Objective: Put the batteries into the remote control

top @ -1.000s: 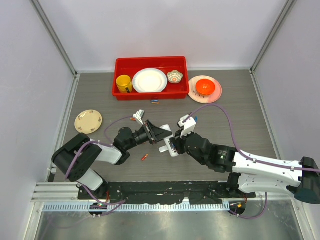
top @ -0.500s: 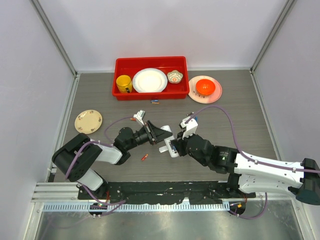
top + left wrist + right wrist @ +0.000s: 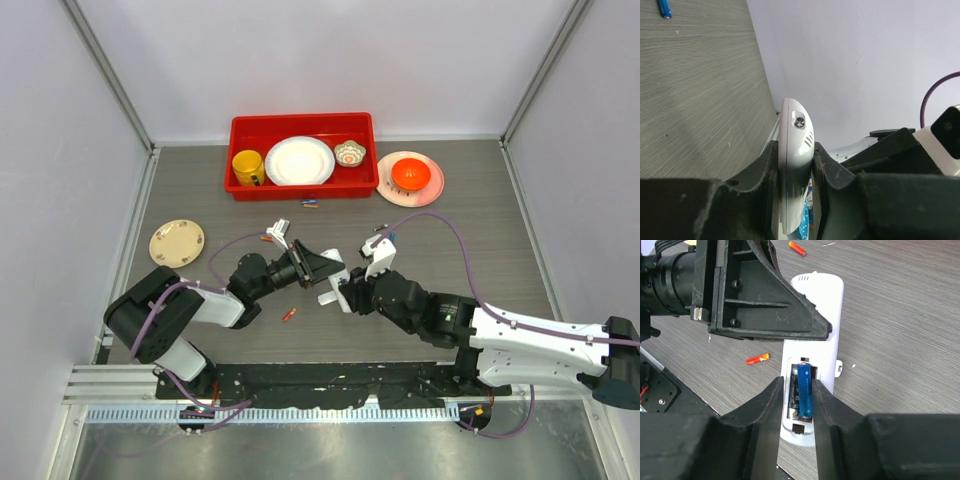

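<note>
My left gripper (image 3: 794,149) is shut on the white remote control (image 3: 792,145), gripping its upper part edge-on. In the right wrist view the remote control (image 3: 822,305) shows its open battery slot facing up. A blue battery (image 3: 804,390) lies in that slot, beside a dark one deeper in. My right gripper (image 3: 797,384) straddles the slot, slightly open. Its right finger (image 3: 825,400) touches the blue battery; a gap shows on the other side. From above, the two grippers (image 3: 322,268) (image 3: 345,293) meet at mid-table.
Loose batteries lie on the table: a red-orange one (image 3: 758,359) near the remote, another (image 3: 797,248) farther off, a blue one (image 3: 664,8). At the back stand a red bin (image 3: 302,120) of dishes and a pink plate (image 3: 432,190). A beige plate (image 3: 177,243) lies left.
My right gripper's jaws have parted a little around the blue battery, and that arm has edged slightly right. The left gripper holds the remote still.
</note>
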Controlling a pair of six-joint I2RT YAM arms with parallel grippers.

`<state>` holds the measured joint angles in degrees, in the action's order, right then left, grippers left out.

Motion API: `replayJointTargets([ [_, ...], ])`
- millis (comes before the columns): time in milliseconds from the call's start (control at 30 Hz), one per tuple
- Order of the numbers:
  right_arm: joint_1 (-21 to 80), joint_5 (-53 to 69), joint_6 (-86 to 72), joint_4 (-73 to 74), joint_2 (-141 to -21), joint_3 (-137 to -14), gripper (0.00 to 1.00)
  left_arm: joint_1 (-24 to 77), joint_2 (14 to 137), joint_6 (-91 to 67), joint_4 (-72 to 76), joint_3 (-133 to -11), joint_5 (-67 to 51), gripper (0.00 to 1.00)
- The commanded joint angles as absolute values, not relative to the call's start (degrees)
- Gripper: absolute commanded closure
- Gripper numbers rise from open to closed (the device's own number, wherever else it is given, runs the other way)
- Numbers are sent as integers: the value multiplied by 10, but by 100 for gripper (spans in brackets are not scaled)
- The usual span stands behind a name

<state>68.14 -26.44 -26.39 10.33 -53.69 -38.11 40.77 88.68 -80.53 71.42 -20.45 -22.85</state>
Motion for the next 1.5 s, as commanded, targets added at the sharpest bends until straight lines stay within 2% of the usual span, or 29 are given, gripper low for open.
replayJointTargets([
  [0,684,-263,-280,127,-551,-399,63,408,876,-811,886,-222,-229,100],
  [433,684,-291,-300,145,-522,-453,45,408,870,-806,886,-214,-230,100],
  [667,683,-320,-329,159,-497,-470,41,408,861,-802,886,-213,-232,100],
  [733,672,-329,-355,151,-476,-460,36,408,855,-800,886,-208,-232,100],
  [967,554,-87,-468,92,-481,-409,32,408,810,-776,886,-183,-215,100],
  [1467,503,49,-609,-94,-502,-309,30,408,778,-775,886,-160,-202,100],
])
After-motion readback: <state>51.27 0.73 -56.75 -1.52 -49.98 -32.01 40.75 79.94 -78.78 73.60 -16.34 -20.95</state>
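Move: The right hand's fingertips stand around the blue battery in the remote's bay, its middle about 1 cm ahead, 1 cm left and 1 cm below. The white battery cover lies on the table some 15 cm below that hand, 1 cm ahead and 4 cm left; the orange-red battery is at table height too, 14 cm left and 3 cm back. From the left hand, which grips the remote, the bay battery is about 5 cm back, 3 cm right and roughly level. Upwards some 7 cm, edging a little right and forward, the right hand draws its fingers off the bay battery while spreading them wide; it then comes back down and left over the last third, left side rising and fingers tipping down, some 40 degrees of turn in all, to straddle the bay end of the remote. The left hand keeps its grip and, in the later half, lifts the remote with a slight leftward, backward drift. ##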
